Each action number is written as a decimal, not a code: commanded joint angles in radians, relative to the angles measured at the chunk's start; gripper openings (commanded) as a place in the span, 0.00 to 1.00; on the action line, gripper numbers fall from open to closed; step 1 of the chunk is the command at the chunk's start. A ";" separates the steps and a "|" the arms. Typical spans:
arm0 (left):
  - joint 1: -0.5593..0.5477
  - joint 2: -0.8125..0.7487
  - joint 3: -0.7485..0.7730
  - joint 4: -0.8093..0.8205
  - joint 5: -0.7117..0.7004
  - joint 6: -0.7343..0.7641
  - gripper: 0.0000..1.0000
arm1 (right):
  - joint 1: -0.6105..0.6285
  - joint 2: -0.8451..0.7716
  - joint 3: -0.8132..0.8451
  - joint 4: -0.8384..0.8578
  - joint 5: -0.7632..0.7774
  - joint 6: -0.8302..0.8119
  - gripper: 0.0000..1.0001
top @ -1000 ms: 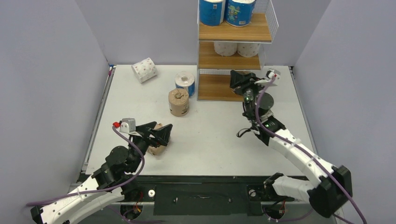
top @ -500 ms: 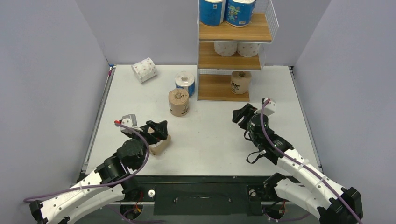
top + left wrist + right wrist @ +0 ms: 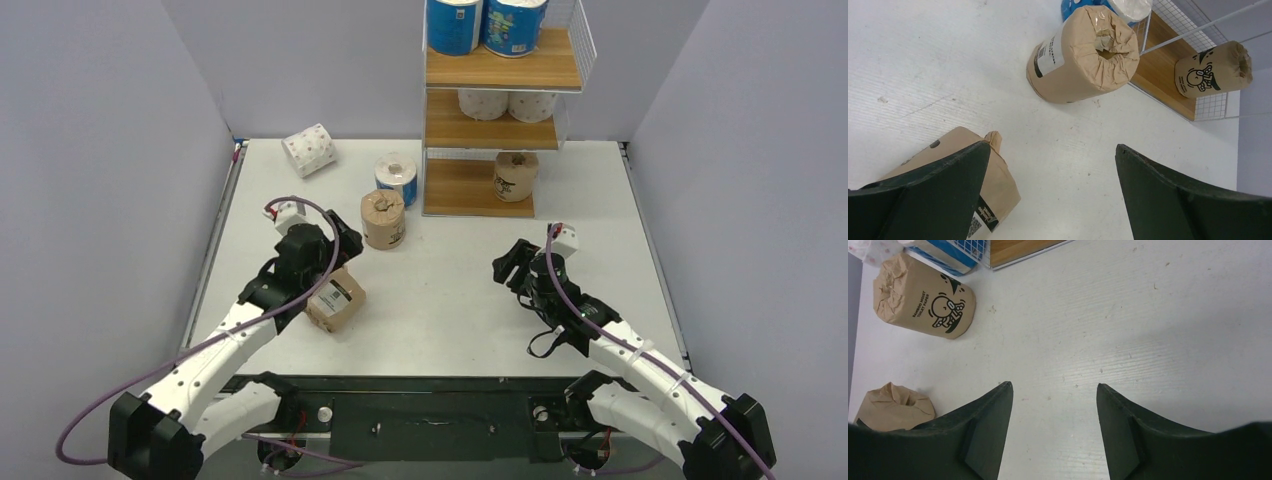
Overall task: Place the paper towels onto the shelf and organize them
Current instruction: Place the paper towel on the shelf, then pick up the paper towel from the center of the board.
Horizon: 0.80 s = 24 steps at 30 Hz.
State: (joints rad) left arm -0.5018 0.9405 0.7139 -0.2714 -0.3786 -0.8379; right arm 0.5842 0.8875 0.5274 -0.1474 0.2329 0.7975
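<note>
The shelf (image 3: 500,72) stands at the back, with two blue paper towels (image 3: 455,25) on its top board, two white ones (image 3: 483,103) on the middle board and a brown one (image 3: 516,175) on the bottom board. On the table are a white dotted roll (image 3: 308,150), a blue roll (image 3: 396,178), an upright brown roll (image 3: 383,219) and a lying brown roll (image 3: 335,300). My left gripper (image 3: 322,268) is open just above that lying roll (image 3: 968,150), which shows behind its left finger (image 3: 948,185). My right gripper (image 3: 508,265) is open over bare table, nothing between its fingers (image 3: 983,430).
Grey walls enclose the table (image 3: 450,300) on three sides. In the right wrist view the upright brown roll (image 3: 923,300), the blue roll (image 3: 943,255) and the lying roll (image 3: 893,407) show to the left of the shelf's bottom board (image 3: 1018,250).
My right gripper has left the brown roll on the bottom board and drawn back over the table. The left arm has reached farther forward, its jaws still open above the lying roll.
</note>
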 commanded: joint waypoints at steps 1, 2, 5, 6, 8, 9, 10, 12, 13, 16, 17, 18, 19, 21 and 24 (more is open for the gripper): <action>0.066 0.093 0.080 0.112 0.134 0.006 0.96 | 0.005 -0.007 0.030 -0.048 0.001 -0.031 0.57; 0.084 0.149 0.119 0.108 0.134 0.011 0.96 | 0.005 -0.014 0.024 -0.053 0.003 -0.036 0.57; 0.108 0.261 0.209 0.114 0.147 0.040 0.96 | 0.004 -0.029 0.007 -0.070 0.016 -0.041 0.56; 0.123 0.319 0.221 0.121 0.163 0.045 0.96 | 0.003 -0.036 0.003 -0.073 0.020 -0.041 0.56; 0.147 0.392 0.262 0.132 0.192 0.045 0.97 | 0.004 -0.049 -0.002 -0.079 0.020 -0.040 0.56; 0.160 0.434 0.284 0.137 0.206 0.045 0.97 | 0.004 -0.059 -0.005 -0.081 0.020 -0.041 0.55; 0.164 0.452 0.294 0.145 0.227 0.049 0.97 | 0.005 -0.064 -0.008 -0.086 0.019 -0.042 0.55; 0.171 0.501 0.331 0.148 0.253 0.059 0.97 | 0.004 -0.081 -0.014 -0.095 0.023 -0.043 0.55; 0.172 0.530 0.356 0.148 0.261 0.065 0.97 | 0.004 -0.092 -0.020 -0.099 0.027 -0.046 0.55; 0.172 0.587 0.424 0.123 0.269 0.080 0.98 | 0.003 -0.113 -0.032 -0.114 0.045 -0.051 0.55; 0.172 0.614 0.437 0.115 0.269 0.082 0.98 | 0.003 -0.119 -0.034 -0.116 0.047 -0.052 0.55; 0.172 0.627 0.464 0.100 0.273 0.086 0.99 | 0.002 -0.122 -0.038 -0.119 0.052 -0.053 0.55; 0.172 0.651 0.474 0.095 0.280 0.087 0.99 | 0.002 -0.127 -0.039 -0.121 0.053 -0.052 0.55; 0.172 0.680 0.492 0.086 0.282 0.094 0.98 | 0.002 -0.131 -0.041 -0.123 0.058 -0.051 0.55; 0.172 0.715 0.516 0.061 0.273 0.105 0.93 | 0.002 -0.131 -0.040 -0.124 0.062 -0.049 0.55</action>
State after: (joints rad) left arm -0.3328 1.6188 1.1687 -0.1841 -0.1184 -0.7654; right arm 0.5842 0.7719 0.4934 -0.2695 0.2577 0.7624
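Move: The upright brown paper roll stands about 17 cm ahead of the open left hand, 7 cm to its right and 12 cm lower. The blue-wrapped roll is some 12 cm beyond the brown roll and 3 cm farther right; the lying brown roll is about 5 cm behind the left hand, 3 cm to its left and 13 cm below. From the right hand, the upright brown roll lies roughly 20 cm ahead, 31 cm left and 8 cm down. Left hand, still open, reaches about 14 cm forward towards the upright brown roll, tipping down; right drifts back-right. ##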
